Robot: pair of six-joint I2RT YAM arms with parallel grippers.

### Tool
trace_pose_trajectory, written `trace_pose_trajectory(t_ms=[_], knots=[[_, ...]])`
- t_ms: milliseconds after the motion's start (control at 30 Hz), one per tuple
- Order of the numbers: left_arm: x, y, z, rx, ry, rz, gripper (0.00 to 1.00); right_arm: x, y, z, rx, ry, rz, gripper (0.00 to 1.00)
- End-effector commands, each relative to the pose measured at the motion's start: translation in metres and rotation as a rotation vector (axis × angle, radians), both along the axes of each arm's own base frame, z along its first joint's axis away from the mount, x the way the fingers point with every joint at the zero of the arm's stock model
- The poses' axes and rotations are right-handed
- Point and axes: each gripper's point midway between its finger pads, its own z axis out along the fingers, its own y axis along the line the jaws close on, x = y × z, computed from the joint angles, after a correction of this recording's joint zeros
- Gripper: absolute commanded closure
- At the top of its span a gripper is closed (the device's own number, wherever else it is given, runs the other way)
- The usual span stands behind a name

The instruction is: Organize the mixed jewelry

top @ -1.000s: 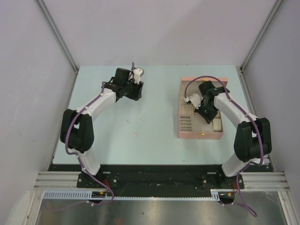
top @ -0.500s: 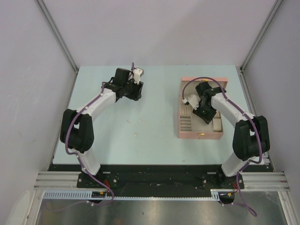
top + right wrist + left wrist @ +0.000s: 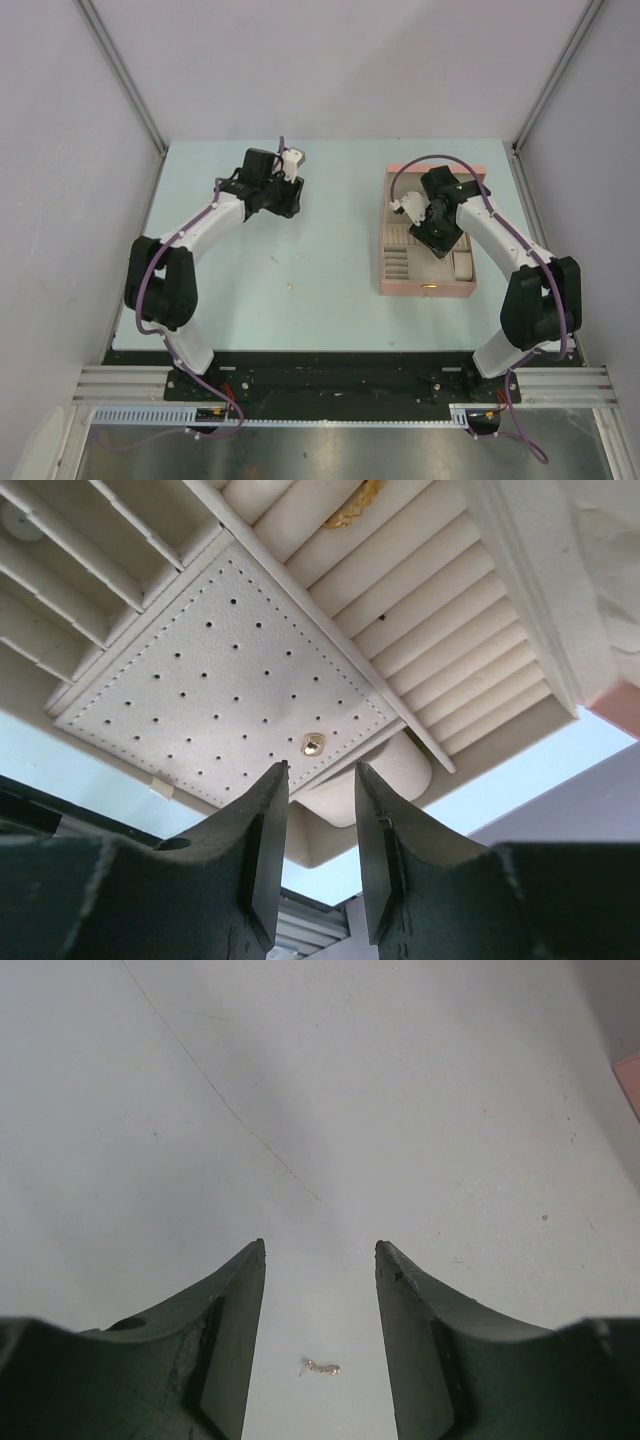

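In the left wrist view my left gripper [image 3: 320, 1250] stands open over the pale table, and a tiny metallic jewelry piece [image 3: 322, 1367] lies on the surface between its fingers, touching neither. From above, the left gripper [image 3: 284, 198] is at the table's back left. My right gripper [image 3: 321, 768] hangs open inside the pink jewelry box [image 3: 430, 291] with nothing between its jaws. A small gold stud [image 3: 313, 744] sits on the cream perforated panel [image 3: 200, 670] just beyond the fingertips. A gold chain piece [image 3: 350, 508] lies among the ring rolls.
A few tiny specks of jewelry lie on the table between the arms, such as one speck [image 3: 290, 286] and another speck [image 3: 277, 260]. The box has slotted compartments [image 3: 395, 262] on its left side. Frame posts and walls border the table.
My right gripper has gone from shut to open and shifted slightly toward the back of the box. The left arm has barely moved.
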Motion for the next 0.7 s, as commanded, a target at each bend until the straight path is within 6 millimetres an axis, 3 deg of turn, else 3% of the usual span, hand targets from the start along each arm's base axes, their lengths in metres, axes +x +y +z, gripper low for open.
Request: trace_pose_trajectory(t_ms=[0,133,367,667], knots=[[-0.004,0.006,0.036,-0.011,-0.107,-0.022,0.47,0.004,0.019,0.045,0.122,-0.101,0.004,0.63],[-0.019,0.008,0.033,-0.003,-0.109,-0.058,0.46,0.001,0.034,0.062,0.21,-0.137,0.017,0.63],[-0.059,0.015,0.004,0.057,-0.052,-0.193,0.46,-0.001,0.077,0.088,0.371,-0.214,0.087,0.62],[-0.114,0.013,-0.034,0.069,0.098,-0.346,0.45,-0.007,0.12,0.098,0.56,-0.196,0.141,0.61]])
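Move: The left earring lies about 6 cm back and 3 cm left of the left hand, some 9 cm down; the right earring is about 5 cm back and 3 cm right, the gold piece some 14 cm back and 1 cm right. From the right hand the left earring is about 43 cm left and 1 cm ahead; the ring on the pad sits 1 cm back, 1 cm right and 4 cm below, the box slots 11 cm left and level with it. Left hand backs some 9 cm, dipping, towards the left earring; right swings left and up from the ring. ##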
